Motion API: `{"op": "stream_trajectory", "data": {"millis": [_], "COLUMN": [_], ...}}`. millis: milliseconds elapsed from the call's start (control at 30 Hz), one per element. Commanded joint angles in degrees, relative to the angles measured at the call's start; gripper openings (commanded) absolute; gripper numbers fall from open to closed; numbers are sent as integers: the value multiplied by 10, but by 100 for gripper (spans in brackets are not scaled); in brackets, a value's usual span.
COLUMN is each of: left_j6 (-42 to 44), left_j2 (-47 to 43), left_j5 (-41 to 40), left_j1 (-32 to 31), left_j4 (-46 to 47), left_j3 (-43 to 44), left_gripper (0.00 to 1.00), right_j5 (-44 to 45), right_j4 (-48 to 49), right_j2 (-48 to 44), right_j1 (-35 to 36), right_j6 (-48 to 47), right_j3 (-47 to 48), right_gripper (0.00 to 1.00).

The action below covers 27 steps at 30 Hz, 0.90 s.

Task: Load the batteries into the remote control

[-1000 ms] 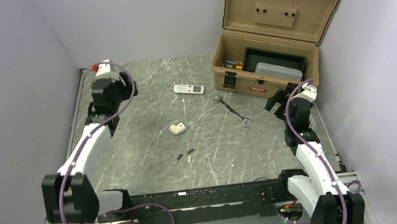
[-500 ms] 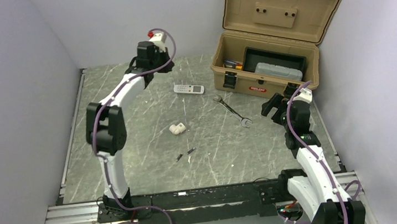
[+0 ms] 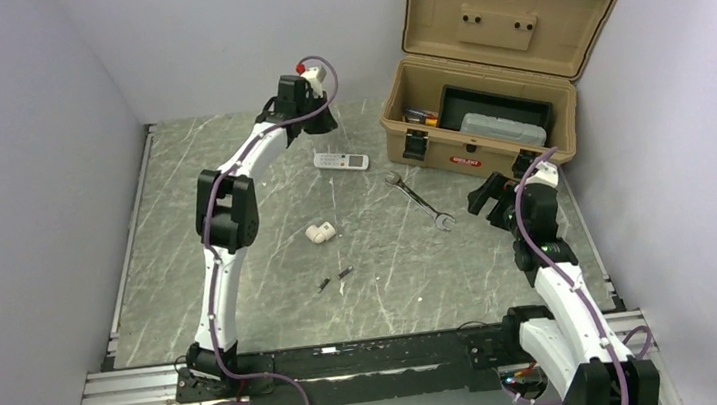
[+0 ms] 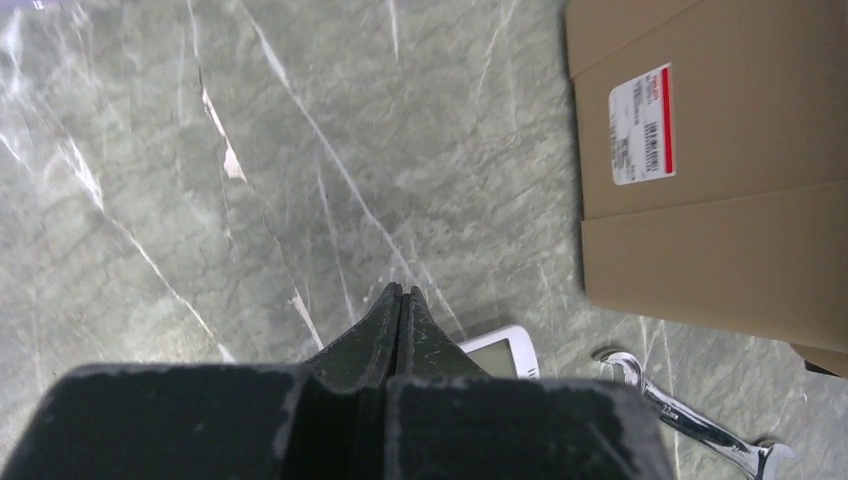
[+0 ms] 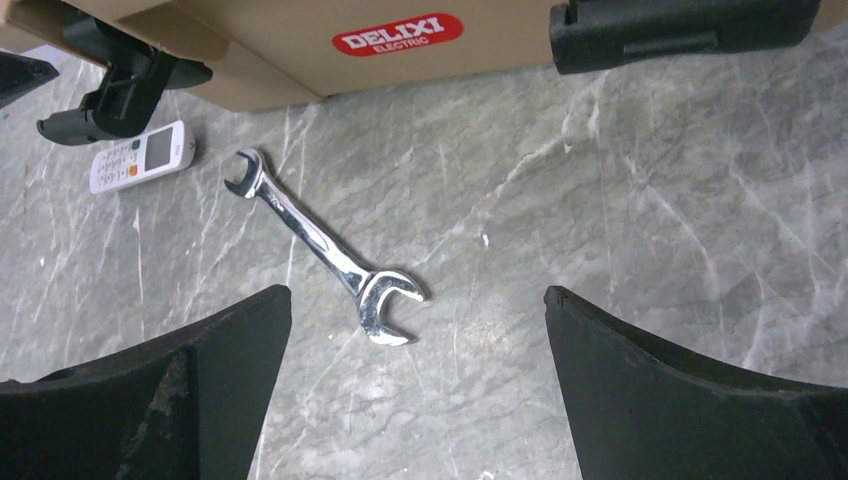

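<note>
The remote control (image 3: 341,161) lies flat at the back of the table, white with a small screen and grey buttons; it also shows in the right wrist view (image 5: 140,157). My left gripper (image 3: 319,124) hangs just behind it, shut and empty, its fingertips (image 4: 401,292) pressed together over bare table with the remote's screen end (image 4: 500,352) just to their right. Two batteries (image 3: 324,286) (image 3: 345,272), tiny dark cylinders, lie mid-table well in front of the remote. My right gripper (image 3: 486,195) stands wide open (image 5: 416,292) above the table on the right, nothing between its fingers.
An open tan toolbox (image 3: 484,99) stands at the back right, its front wall (image 5: 300,40) near both grippers. A silver wrench (image 3: 419,200) lies between the remote and my right gripper (image 5: 322,247). A white pipe fitting (image 3: 319,233) sits mid-table.
The left arm has swung from the far left across to just behind the remote, and its gripper has shut. The right gripper has drifted slightly left.
</note>
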Motion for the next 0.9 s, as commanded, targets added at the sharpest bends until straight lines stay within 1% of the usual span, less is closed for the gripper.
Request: {"op": "stream_trajectory", "data": {"millis": [0, 100, 267, 500, 667, 867], "left_j6": [-22, -25, -23, -11, -4, 0], "left_j2": [16, 40, 44, 63, 68, 66], "left_j5": [-18, -23, -22, -42, -65, -70], "left_j1": [-6, -7, -9, -11, -14, -18], "left_j4": [-41, -80, -85, -141, -160, -176], "left_j3": [36, 64, 44, 68, 67, 60], "left_gripper": [0, 0, 0, 0, 0, 0], "right_j5": [-15, -16, -19, -24, -30, -29], "right_j4": [19, 26, 25, 25, 22, 13], "right_j2": [4, 11, 15, 5, -1, -15], "right_j1": [3, 2, 4, 4, 4, 5], "right_j6": [15, 16, 18, 26, 32, 30], "right_j3": [-4, -7, -10, -17, -18, -19], "right_gripper": [100, 100, 100, 100, 100, 100]}}
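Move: The remote control lies below the shut left fingers, its middle about 11 cm lower, 5 cm back towards the base and 2 cm to the right. From that same hand, the wrench is some 17 cm back and 18 cm right, the white fitting roughly 23 cm back and 4 cm left, both on the table. From the waiting right hand, the remote is around 24 cm ahead, 28 cm left and 12 cm down. With its fingers kept shut, the left hand sinks some 9 cm onto the remote control, drawing back about 3 cm towards the base as it goes and easing off at the bottom. The wrist tips the fingers about 15 degrees more steeply downward and rolls slightly, left side up, bringing the closed fingertips against the remote's far long edge, on the button half away from the screen. ##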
